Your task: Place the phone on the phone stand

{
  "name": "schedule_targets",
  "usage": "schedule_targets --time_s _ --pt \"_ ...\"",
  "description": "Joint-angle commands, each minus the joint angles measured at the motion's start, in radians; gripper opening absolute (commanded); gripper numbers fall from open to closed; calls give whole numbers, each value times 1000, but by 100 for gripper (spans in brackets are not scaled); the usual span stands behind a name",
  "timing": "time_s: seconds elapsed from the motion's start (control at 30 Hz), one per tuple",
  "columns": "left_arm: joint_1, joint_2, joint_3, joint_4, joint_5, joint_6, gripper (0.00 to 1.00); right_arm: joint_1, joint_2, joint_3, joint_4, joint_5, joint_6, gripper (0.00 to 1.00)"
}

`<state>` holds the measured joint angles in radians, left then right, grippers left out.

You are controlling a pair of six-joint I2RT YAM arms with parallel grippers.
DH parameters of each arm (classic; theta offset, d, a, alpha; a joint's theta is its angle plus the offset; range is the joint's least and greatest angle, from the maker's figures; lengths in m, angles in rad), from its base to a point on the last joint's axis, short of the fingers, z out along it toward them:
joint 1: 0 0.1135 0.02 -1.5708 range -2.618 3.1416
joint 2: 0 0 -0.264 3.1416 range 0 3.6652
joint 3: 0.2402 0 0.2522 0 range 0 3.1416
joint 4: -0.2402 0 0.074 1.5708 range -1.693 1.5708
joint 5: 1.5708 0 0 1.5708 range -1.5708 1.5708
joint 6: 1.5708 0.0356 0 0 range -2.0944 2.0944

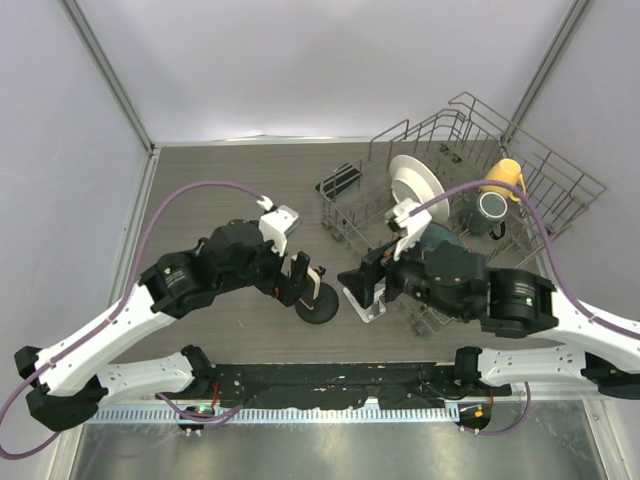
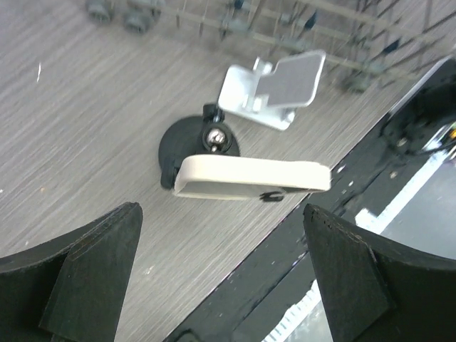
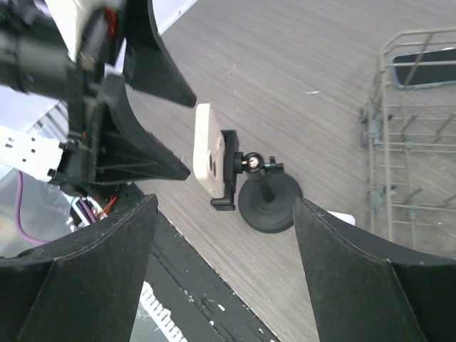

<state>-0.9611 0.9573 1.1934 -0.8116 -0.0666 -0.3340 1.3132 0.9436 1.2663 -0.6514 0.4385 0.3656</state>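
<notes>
The white phone [image 2: 249,177] sits on edge in the clamp of a black phone stand [image 2: 187,144] with a round base, near the table's front edge. It also shows in the right wrist view, where the phone [image 3: 209,149] is held by the stand's [image 3: 271,203] ball-joint clamp. My left gripper [image 2: 224,285] is open, just left of the phone and apart from it. My right gripper [image 3: 228,278] is open too, to the right of the stand, with nothing between its fingers. From above, the phone [image 1: 318,285] lies between the left gripper [image 1: 298,275] and the right gripper [image 1: 362,285].
A small white folding stand [image 2: 274,89] lies right beside the black base. A wire dish rack [image 1: 560,175] fills the back right, holding a white plate [image 1: 415,185], a yellow mug [image 1: 505,178] and a dark mug [image 1: 490,210]. A dark flat item [image 1: 340,182] lies at its left end.
</notes>
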Motion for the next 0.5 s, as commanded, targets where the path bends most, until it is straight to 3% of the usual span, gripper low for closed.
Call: schedule_targets --time_s 0.0,0.3,0.47 --pt "-7 5 5 -54 -4 93 100 -2 -80 -13 10 124 -30 82" --pt "-14 17 -12 6 160 150 100 0 -129 -28 -11 183 -39 82" --pt "-21 47 -18 15 139 167 100 -2 -126 -36 -8 181 -47 82"
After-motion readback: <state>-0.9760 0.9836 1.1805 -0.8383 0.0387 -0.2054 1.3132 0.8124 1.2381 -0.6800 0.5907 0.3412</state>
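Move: Just beyond the open left fingers, the cream phone already sits on the black phone stand, about 6 cm to the right, 1 cm ahead and 5 cm below. The stand's round base is some 7 cm right of that hand and 3 cm ahead, and the white stand 19 cm right and 4 cm ahead, both about 25 cm lower. For the right hand, the phone is roughly 10 cm left, 3 cm ahead and 12 cm below. Backing off empty-handed, the right arm travels about 5 cm right, away from the phone, and rises a couple of centimetres, its fingers still open and turning slightly clockwise. The left hand sinks about 2 cm at once, then draws back some 1.5 cm while turning roughly 10 degrees clockwise, wide open, ending slightly nearer the phone with no touch visible. ##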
